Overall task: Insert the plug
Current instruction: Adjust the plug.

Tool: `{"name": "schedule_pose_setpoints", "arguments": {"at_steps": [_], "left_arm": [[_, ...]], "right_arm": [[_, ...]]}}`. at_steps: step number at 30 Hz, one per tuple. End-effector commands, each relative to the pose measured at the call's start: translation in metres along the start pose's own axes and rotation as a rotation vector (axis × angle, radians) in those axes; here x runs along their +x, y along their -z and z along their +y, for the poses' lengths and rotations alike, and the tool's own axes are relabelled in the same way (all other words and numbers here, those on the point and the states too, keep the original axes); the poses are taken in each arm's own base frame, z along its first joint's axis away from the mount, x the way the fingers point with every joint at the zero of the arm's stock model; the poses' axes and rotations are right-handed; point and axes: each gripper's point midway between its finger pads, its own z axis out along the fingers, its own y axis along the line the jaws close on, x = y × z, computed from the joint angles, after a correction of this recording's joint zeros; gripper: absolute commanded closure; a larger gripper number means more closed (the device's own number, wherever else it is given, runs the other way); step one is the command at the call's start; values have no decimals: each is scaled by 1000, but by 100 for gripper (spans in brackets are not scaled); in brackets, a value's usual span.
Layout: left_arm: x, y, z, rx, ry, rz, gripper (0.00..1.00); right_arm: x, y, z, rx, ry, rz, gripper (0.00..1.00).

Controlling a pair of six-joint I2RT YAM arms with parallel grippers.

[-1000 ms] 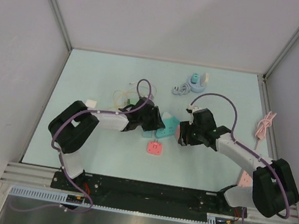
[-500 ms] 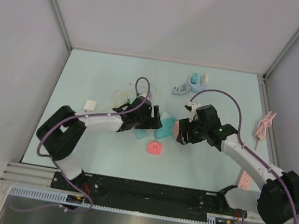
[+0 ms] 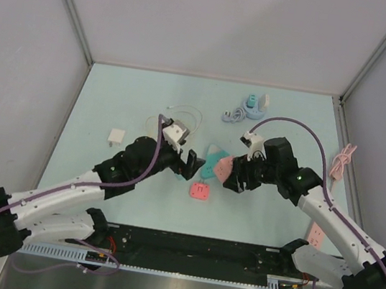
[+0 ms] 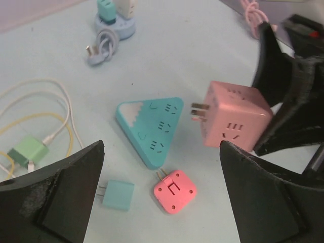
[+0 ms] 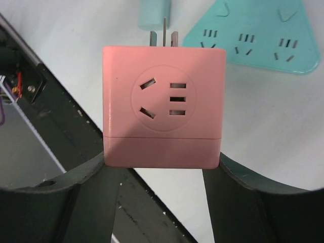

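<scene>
My right gripper (image 5: 162, 161) is shut on a pink cube plug (image 5: 164, 106), its fingers (image 5: 96, 174) clamping both sides. The cube (image 3: 223, 167) hangs well above the table, and its metal prongs (image 4: 197, 109) point at the right corner of the teal triangular socket strip (image 4: 152, 126), a small gap away. The strip (image 3: 211, 159) lies flat with its sockets up. My left gripper (image 4: 162, 147) is open wide above the table, just left of the strip, and holds nothing. In the top view the left gripper (image 3: 192, 160) sits just left of the strip.
A flat pink square plug (image 4: 174, 191) and a small teal charger (image 4: 118, 195) lie just near of the strip. A green charger (image 4: 26, 151) with white and yellow cables lies left. A blue round base (image 3: 255, 104) and grey cable (image 3: 232, 114) sit behind; a pink cable (image 3: 343, 163) lies right.
My left gripper has opened, let go of the teal strip and moved up. My right gripper has kept the pink cube and lifted it higher.
</scene>
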Motion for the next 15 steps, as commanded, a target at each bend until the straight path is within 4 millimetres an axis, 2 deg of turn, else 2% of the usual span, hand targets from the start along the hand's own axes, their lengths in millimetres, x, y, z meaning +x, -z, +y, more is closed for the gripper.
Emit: {"name": "schedule_pose_setpoints", "arguments": {"at_steps": [1, 10, 15], "left_arm": [[-8, 16, -23, 78, -342, -30, 0], [4, 39, -59, 157, -797, 6, 0], [-7, 45, -64, 161, -956, -53, 0]], "right_arm": [[-26, 19, 34, -110, 74, -70, 100], [-18, 28, 64, -209, 153, -43, 100], [-9, 26, 73, -225, 184, -14, 100]]}}
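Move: The pink cube plug is in the right hand's grip, its middle about 2 cm ahead and 2 cm to the left of that hand. From the empty left hand it lies roughly 10 cm to the right, 1 cm back and 5 cm lower. On the table, some 20 cm below the left hand, the teal power strip lies 7 cm ahead and 8 cm right, the flat pink adapter 5 cm back and 6 cm right, and the small teal plug 2 cm back and 2 cm left. The pink cube plug, still gripped by the right hand, is carried back about 4 cm, with some left and up, turning slightly counter-clockwise. The wide-open left hand swings back about 8 cm and a little right, closing in on the cube's pronged side; its wrist rolls left side up and tips the fingers upward, each some 30 degrees, while turning clockwise. Its fingers don't close. ##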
